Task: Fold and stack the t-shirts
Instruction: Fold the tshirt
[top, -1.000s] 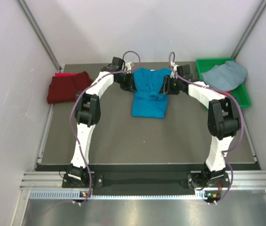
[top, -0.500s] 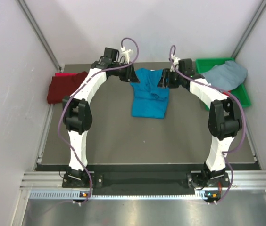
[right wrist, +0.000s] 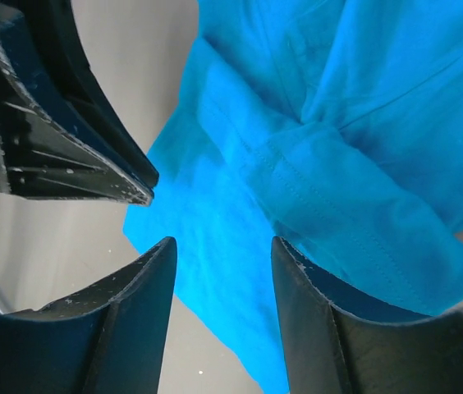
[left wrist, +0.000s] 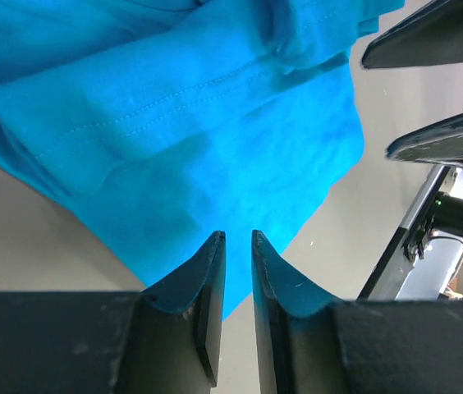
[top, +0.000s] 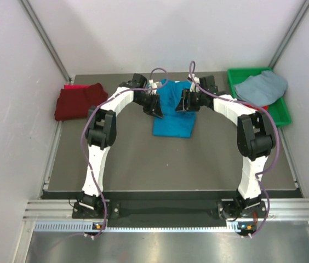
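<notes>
The turquoise t-shirt point(top: 171, 125) lies partly folded and rumpled at the middle of the table point(top: 143, 159). My left gripper point(top: 155, 107) hangs low over its left edge. In the left wrist view this gripper point(left wrist: 236, 235) has its jaws a narrow slit apart, with nothing between them and the t-shirt point(left wrist: 199, 123) beyond. My right gripper point(top: 185, 102) is over the shirt's right side. In the right wrist view it point(right wrist: 223, 242) stands open above the cloth point(right wrist: 338, 123), holding nothing. A maroon t-shirt point(top: 78, 102) lies folded at the far left on a red one point(top: 73, 86).
A green bin point(top: 279, 112) at the far right holds a pale grey-blue t-shirt point(top: 261, 86). White walls close in the table on the left, right and back. The two grippers face each other closely across the shirt; the left one's fingers point(right wrist: 59, 131) show in the right wrist view.
Both grippers rose toward the table's far edge, then came back down and inward over the turquoise shirt's upper half. The right gripper's jaws stand wider than a second ago.
</notes>
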You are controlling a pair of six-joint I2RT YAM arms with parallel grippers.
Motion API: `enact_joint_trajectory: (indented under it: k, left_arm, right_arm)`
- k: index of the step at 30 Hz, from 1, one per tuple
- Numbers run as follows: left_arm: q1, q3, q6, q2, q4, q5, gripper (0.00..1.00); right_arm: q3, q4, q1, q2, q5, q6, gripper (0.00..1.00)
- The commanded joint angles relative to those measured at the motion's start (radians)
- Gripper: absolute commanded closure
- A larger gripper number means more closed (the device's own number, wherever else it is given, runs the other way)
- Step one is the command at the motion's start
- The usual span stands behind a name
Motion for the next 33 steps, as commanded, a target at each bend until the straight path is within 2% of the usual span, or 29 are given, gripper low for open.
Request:
enact_joint_trajectory:
  k: [1, 10, 16, 25, 33]
  left_arm:
    - [0.000, 0.006, 0.041, -0.016, -0.019, 0.030, 0.76]
    - [-0.004, -0.006, 0.029, 0.009, -0.036, 0.031, 0.77]
    - [-0.004, -0.009, 0.014, 0.035, -0.040, -0.001, 0.77]
    - [-0.006, -0.009, -0.013, 0.064, -0.043, -0.044, 0.76]
    - [-0.012, -0.020, -0.011, 0.053, -0.036, -0.075, 0.76]
  right_arm:
    - [-0.016, 0.021, 0.016, -0.005, -0.036, 0.006, 0.50]
    - [-0.075, 0.003, 0.044, -0.018, -0.031, 0.010, 0.50]
    - [-0.040, 0.018, 0.042, 0.043, -0.006, 0.018, 0.51]
    - [0.090, 0.026, 0.013, 0.140, 0.075, 0.003, 0.49]
    - [0.319, 0.045, -0.004, 0.161, 0.153, -0.065, 0.48]
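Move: Just below the left hand lies the blue t-shirt's bare near panel, its middle about 3 cm back, 5 cm to the right and 5 cm down. The loose hem of the upper layer is roughly 2 cm ahead of the right hand, 1 cm left and 6 cm down; the near panel's middle lies 5 cm behind that hand, 2 cm left and 6 cm down. The green bin stands some 32 cm to the right hand's right and 5 cm ahead. Dipping onto the t-shirt from either side, the left hand drifts back a little, then sinks about 4 cm and rests its part-open fingertips on the near panel. The right hand comes back and down to the near side of the hem, then sweeps forward some 8 cm over the cloth, pushing the upper layer ahead with open fingers and rising as it goes. ##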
